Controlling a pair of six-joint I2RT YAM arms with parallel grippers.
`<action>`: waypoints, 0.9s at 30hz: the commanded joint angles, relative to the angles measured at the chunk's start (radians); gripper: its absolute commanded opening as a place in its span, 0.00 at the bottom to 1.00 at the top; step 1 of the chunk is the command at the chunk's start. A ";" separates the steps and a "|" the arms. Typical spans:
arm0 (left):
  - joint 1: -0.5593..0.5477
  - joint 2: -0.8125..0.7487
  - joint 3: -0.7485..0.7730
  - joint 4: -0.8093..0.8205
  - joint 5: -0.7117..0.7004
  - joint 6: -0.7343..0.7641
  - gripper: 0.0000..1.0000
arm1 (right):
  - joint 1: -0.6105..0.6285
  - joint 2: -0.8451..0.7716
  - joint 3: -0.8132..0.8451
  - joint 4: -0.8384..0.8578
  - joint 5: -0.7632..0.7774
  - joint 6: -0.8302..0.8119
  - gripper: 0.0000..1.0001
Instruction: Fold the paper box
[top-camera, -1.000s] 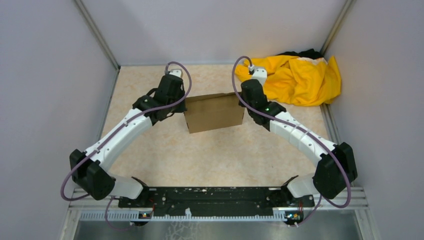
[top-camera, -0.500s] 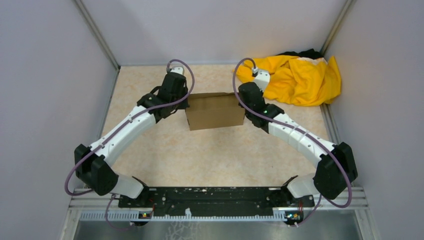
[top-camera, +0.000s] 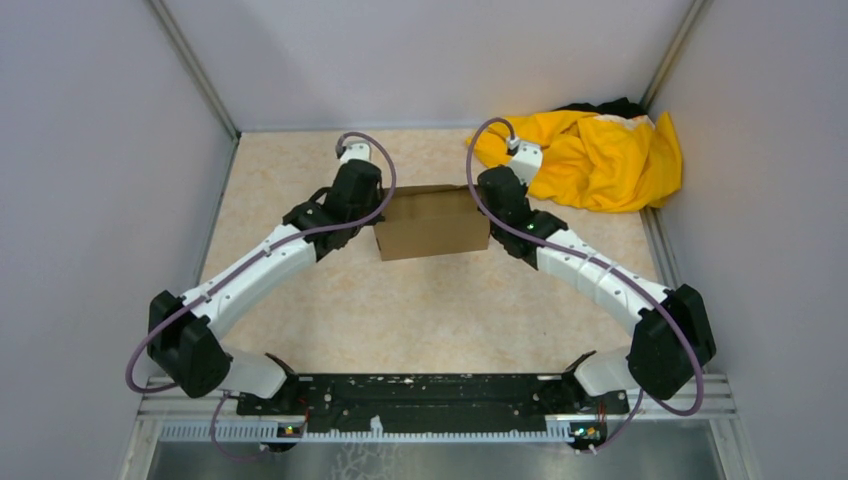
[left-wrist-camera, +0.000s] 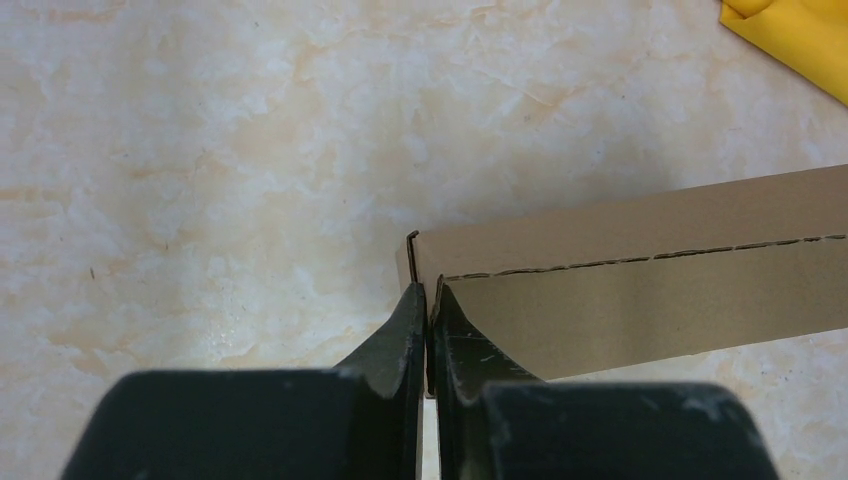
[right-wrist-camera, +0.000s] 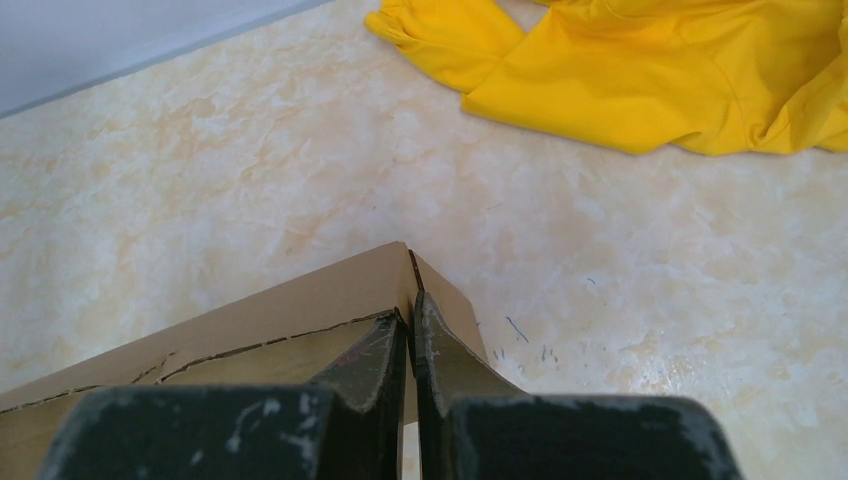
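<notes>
The paper box (top-camera: 432, 226) is a plain brown cardboard piece held between both arms in the middle of the table, its broad face towards the camera. My left gripper (left-wrist-camera: 428, 300) is shut on the box's left edge (left-wrist-camera: 425, 262), the thin cardboard pinched between its black fingers. My right gripper (right-wrist-camera: 411, 325) is shut on the box's right corner (right-wrist-camera: 412, 268) in the same way. A perforated fold line (left-wrist-camera: 640, 258) runs along the box near its top. In the top view each gripper (top-camera: 372, 205) (top-camera: 490, 200) sits hard against its end of the box.
A crumpled yellow cloth (top-camera: 595, 155) lies at the back right corner, close behind the right wrist, and shows in the right wrist view (right-wrist-camera: 650, 70). Grey walls (top-camera: 100, 150) close in the table on the left, right and back. The marbled tabletop (top-camera: 430, 310) lies below.
The left arm has moved only slightly. The box is in about the same place. The right arm has barely moved.
</notes>
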 joint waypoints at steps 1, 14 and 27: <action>-0.083 0.016 -0.093 -0.015 0.080 -0.063 0.07 | 0.033 0.034 -0.070 -0.113 -0.094 0.042 0.00; -0.127 -0.034 -0.238 0.109 0.012 -0.106 0.07 | 0.046 0.019 -0.114 -0.082 -0.068 0.064 0.00; -0.135 -0.059 -0.138 0.034 0.012 -0.063 0.40 | 0.052 0.032 -0.100 -0.101 -0.063 0.065 0.00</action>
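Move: My shut left fingers still pinch the left side wall of the paper box; the box's middle lies about 9 cm to the right, 1 cm back and some 4 cm below them. My right fingers keep the opposite wall, with the box's middle roughly 9 cm left, 3 cm back and 4 cm below them. The yellow cloth lies some 13 cm ahead, 23 cm right and 20 cm below my right hand. With my right hand holding its pinch almost still, I draw the box's left end back by a good centimetre with my left hand, sinking slightly and tipping the fingers up some 5 degrees. I pause there, then open my left fingers to over a third, easing a little right and back, so the pinch ends with the wall still between the fingertips. ##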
